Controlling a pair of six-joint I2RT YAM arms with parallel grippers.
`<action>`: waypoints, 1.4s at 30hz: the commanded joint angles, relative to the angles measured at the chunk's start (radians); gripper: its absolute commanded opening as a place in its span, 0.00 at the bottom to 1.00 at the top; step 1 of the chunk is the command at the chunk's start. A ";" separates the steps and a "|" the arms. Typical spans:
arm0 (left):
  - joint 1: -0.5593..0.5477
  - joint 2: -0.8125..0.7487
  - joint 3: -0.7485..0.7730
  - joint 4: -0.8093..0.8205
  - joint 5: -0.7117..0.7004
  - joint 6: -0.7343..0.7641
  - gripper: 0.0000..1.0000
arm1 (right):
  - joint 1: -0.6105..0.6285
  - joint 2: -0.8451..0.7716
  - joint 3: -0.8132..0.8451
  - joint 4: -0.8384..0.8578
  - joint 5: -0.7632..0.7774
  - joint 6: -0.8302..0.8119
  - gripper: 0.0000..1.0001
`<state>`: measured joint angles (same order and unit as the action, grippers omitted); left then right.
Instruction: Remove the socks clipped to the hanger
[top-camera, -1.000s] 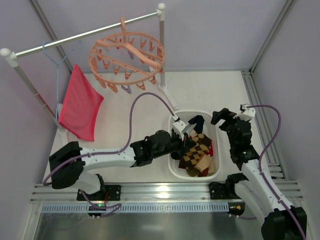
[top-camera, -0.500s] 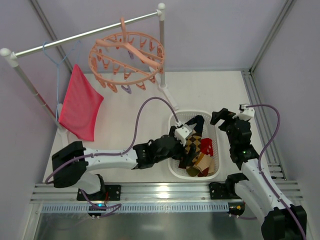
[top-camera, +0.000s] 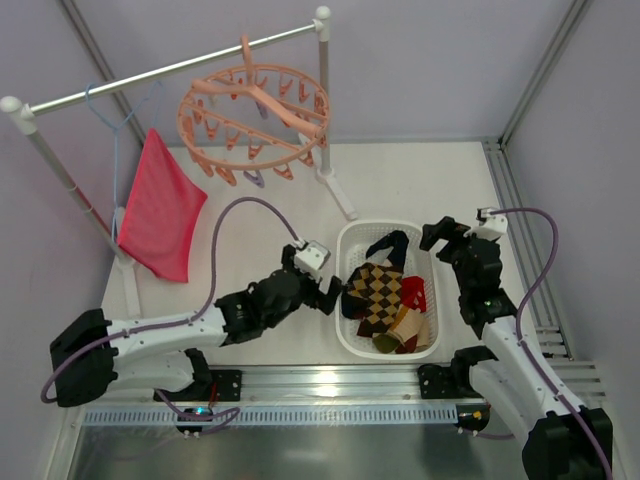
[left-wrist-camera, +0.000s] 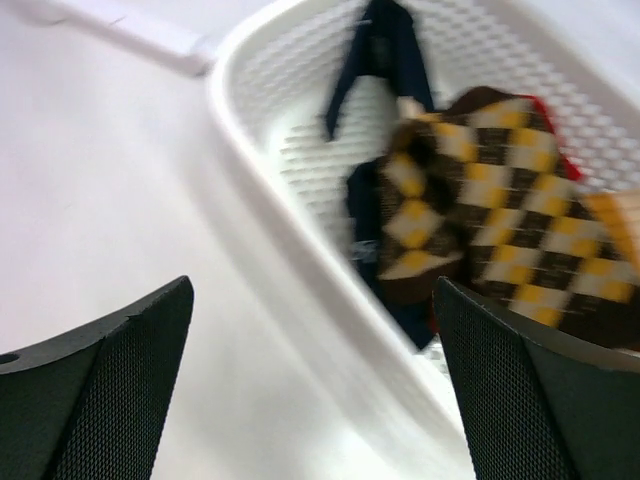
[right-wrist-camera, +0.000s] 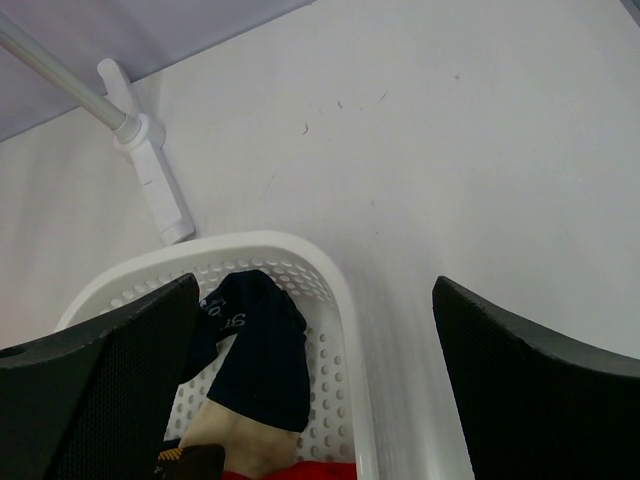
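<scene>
The salmon-pink ring hanger (top-camera: 255, 115) hangs from the rail at the back, and I see no fabric on its pegs. The socks lie in a white basket (top-camera: 343, 250): a diamond-patterned one (top-camera: 375, 295) on top, a navy one (top-camera: 390, 245), a red one (top-camera: 415, 292) and a tan striped one (top-camera: 402, 325). My left gripper (top-camera: 328, 290) is open and empty just outside the basket's left rim (left-wrist-camera: 260, 170), facing the diamond sock (left-wrist-camera: 480, 210). My right gripper (top-camera: 442, 238) is open over the basket's far right corner, to the right of the navy sock (right-wrist-camera: 255, 360).
A large pink-red cloth (top-camera: 160, 210) hangs on a light-blue wire hanger (top-camera: 110, 115) at the left of the rail. The rack's white foot (top-camera: 335, 190) lies just behind the basket. An aluminium rail (top-camera: 330, 385) runs along the near edge.
My left gripper opened, dropped the diamond sock into the basket and drew back left, out over the rim. The right arm has not moved.
</scene>
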<state>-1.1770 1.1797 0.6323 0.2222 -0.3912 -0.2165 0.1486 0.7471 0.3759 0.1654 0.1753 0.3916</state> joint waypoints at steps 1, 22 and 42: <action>0.144 -0.095 -0.081 -0.017 -0.009 -0.087 1.00 | -0.003 0.008 0.011 0.051 -0.011 -0.002 0.98; 0.519 -0.506 -0.157 -0.283 -0.307 -0.251 1.00 | -0.003 0.046 0.018 0.062 -0.028 -0.002 0.98; 0.519 -0.443 -0.134 -0.317 -0.328 -0.258 1.00 | -0.003 0.052 0.015 0.068 -0.033 -0.002 0.98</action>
<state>-0.6605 0.7502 0.4820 -0.0975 -0.6922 -0.4675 0.1482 0.7971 0.3759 0.1795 0.1493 0.3916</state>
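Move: My left hand is open and empty over the table just beside the sock basket, whose middle lies about 20 cm to its right, some 2 cm back and 14 cm below. The checkered sock in it is roughly 16 cm right and 4 cm back; the red cloth stands some 38 cm left and 16 cm ahead, the rack foot about 24 cm ahead and 7 cm right. From my right hand the basket is about 17 cm left and 13 cm back. I swing my empty left hand left, away from the basket and towards the red cloth, about 23 cm, reaching some 8 cm forward early in the sweep. On the way I turn it counter-clockwise by about 50 degrees until the fingers point ahead, let it rise a few centimetres and settle back, and stop over bare table short of the cloth, fingers still wide open. ##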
